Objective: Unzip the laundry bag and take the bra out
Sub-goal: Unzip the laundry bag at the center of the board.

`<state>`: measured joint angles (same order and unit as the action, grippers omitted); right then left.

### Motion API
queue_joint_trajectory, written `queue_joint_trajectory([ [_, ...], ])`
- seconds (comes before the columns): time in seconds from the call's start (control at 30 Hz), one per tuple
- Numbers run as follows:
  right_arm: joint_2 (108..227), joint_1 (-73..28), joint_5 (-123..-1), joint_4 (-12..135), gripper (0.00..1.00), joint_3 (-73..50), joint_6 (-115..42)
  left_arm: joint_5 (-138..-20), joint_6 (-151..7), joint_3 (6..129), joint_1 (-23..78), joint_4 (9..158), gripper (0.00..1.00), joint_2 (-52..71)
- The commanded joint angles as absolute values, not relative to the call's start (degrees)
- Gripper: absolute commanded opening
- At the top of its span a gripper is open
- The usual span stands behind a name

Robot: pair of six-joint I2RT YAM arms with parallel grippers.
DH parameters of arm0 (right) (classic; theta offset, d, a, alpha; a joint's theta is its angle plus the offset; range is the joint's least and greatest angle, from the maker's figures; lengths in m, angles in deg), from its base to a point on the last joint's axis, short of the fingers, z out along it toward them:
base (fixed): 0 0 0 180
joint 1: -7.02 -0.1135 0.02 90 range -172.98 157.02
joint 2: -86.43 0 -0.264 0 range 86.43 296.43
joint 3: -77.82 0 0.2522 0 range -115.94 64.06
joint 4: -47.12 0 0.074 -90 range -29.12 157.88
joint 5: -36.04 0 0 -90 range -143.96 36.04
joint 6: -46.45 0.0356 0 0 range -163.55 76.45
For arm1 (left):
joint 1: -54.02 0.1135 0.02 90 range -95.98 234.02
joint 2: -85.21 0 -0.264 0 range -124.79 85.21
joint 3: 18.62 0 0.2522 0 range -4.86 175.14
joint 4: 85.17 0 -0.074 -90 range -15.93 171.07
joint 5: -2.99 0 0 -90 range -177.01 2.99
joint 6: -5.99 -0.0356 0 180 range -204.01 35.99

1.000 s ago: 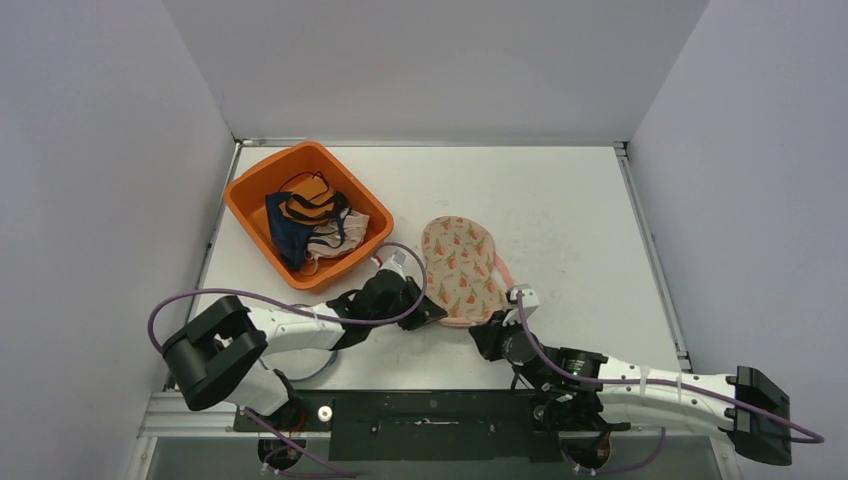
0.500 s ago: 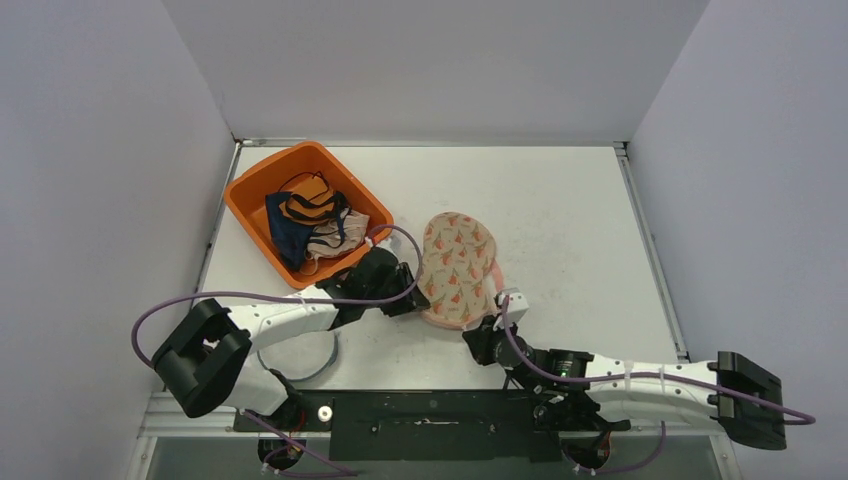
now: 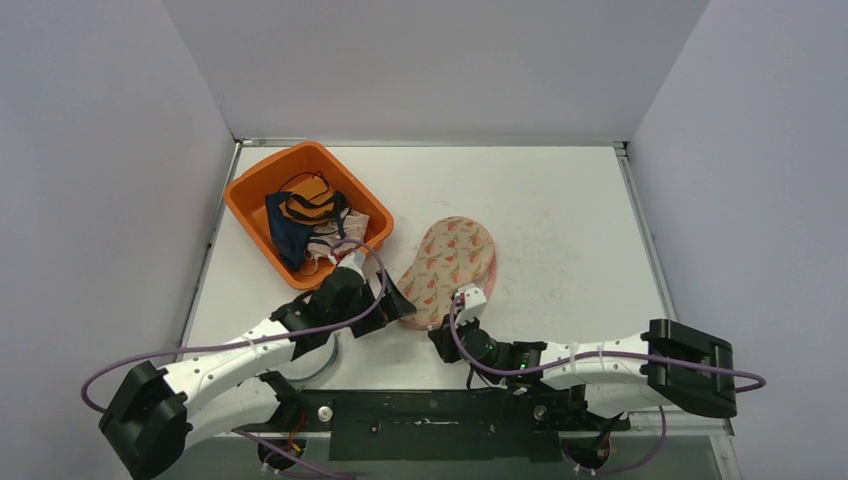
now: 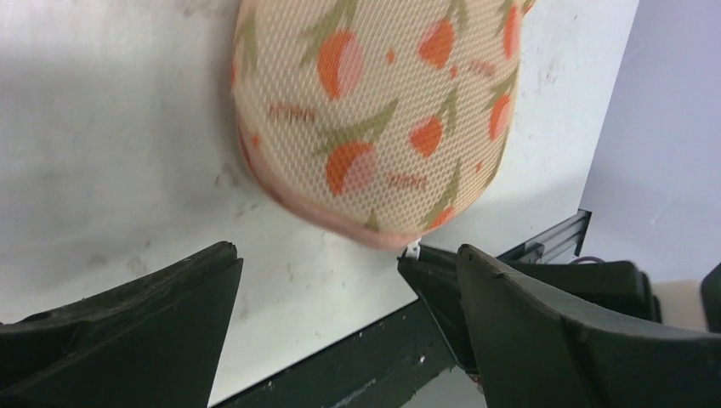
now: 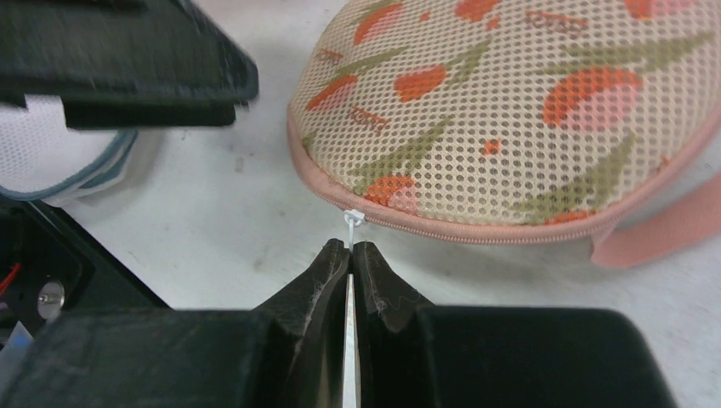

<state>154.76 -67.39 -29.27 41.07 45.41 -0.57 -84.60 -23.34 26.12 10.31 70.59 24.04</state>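
Observation:
The laundry bag [image 3: 447,268] is a beige mesh pod with orange tulips and a pink zipper rim, lying mid-table. Its zipper looks closed along the near edge [image 5: 476,231]. My right gripper [image 5: 350,246] is shut on the white zipper pull [image 5: 351,221] at the bag's near end, and in the top view it [image 3: 452,322] sits just below the bag. My left gripper [image 4: 344,251] is open beside the bag's near-left edge, holding nothing; the bag [image 4: 383,110] lies just beyond its fingers. From above, that gripper [image 3: 397,304] is by the bag's left side. The bra is hidden.
An orange basin [image 3: 250,190] with mixed clothes [image 3: 312,225] stands at the back left, close behind the left arm. A white mesh item with a grey rim [image 5: 59,161] lies near the table's front edge. The black rail [image 3: 430,410] runs along the front. Walls enclose three sides.
My left gripper has opened and let go of the bag's edge. Both grippers and the bag have shifted left, the bag turning. The right gripper stays shut on the pull.

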Motion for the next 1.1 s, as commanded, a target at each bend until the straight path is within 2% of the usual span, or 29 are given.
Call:
queue_joint_trajectory([
  [0.0, 160.4, -67.6, -32.7, 31.7, 0.05, 39.9, -4.0, -82.7, -15.4, 19.4, 9.4, 71.7, 0.98, 30.8],
  [0.17, 165.0, -66.9, -35.1, 28.8, 0.05, 37.8, -5.0, -81.7, -8.7, 15.3, 8.6, 77.9, 0.96, 33.0],
  [0.33, 166.6, -66.9, -37.2, 25.3, 0.05, 38.0, -5.4, -84.0, -4.7, 14.5, 8.4, 84.5, 0.96, 29.3],
  [0.43, 166.7, -67.0, -37.9, 24.7, 0.05, 38.3, -5.1, -86.0, -3.2, 14.6, 8.6, 86.8, 1.0, 26.7],
  [0.5, 166.5, -67.1, -38.3, 24.6, 0.05, 38.6, -5.1, -86.6, -2.6, 14.4, 8.6, 88.7, 0.89, 24.8],
  [0.73, 163.0, -67.5, -37.6, 27.0, 0.05, 40.3, -5.1, -87.8, -3.0, 14.8, 9.7, 89.9, 0.37, 21.6],
  [0.9, 158.6, -67.6, -35.8, 30.1, 0.05, 42.7, -4.5, -88.4, -5.1, 15.8, 10.9, 87.7, 0.09, 22.6],
  [0.97, 156.8, -67.5, -34.5, 32.1, 0.05, 43.6, -4.1, -88.5, -6.5, 17.0, 11.2, 86.6, 0.0, 22.7],
  [1.07, 153.4, -67.4, -31.5, 36.3, 0.05, 45.0, -3.1, -88.5, -8.4, 18.2, 11.5, 85.3, 0.0, 22.7],
])
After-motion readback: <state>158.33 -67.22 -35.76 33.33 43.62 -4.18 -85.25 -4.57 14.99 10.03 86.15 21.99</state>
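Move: Just beneath the left hand, roughly 4 cm down, 1 cm back and 1 cm to its right, lies the laundry bag's near-left edge; the zip pull is about 4 cm back and 5 cm right. The orange bin's middle stands some 21 cm ahead and 18 cm left, the white mesh bag 6 cm back and 17 cm left. From the right hand, which pinches the pull, that near-left edge is about 3 cm ahead and 4 cm left. Swinging back about 4 cm and down, the left hand then comes forward again, still low, turning slightly counter-clockwise and tipping down, and shuts its open fingers on the bag's near-left edge beside the zip pull. The right hand, keeping its pinch, draws the pull about 5 cm left, then goes back right by half of that, rising a little. ##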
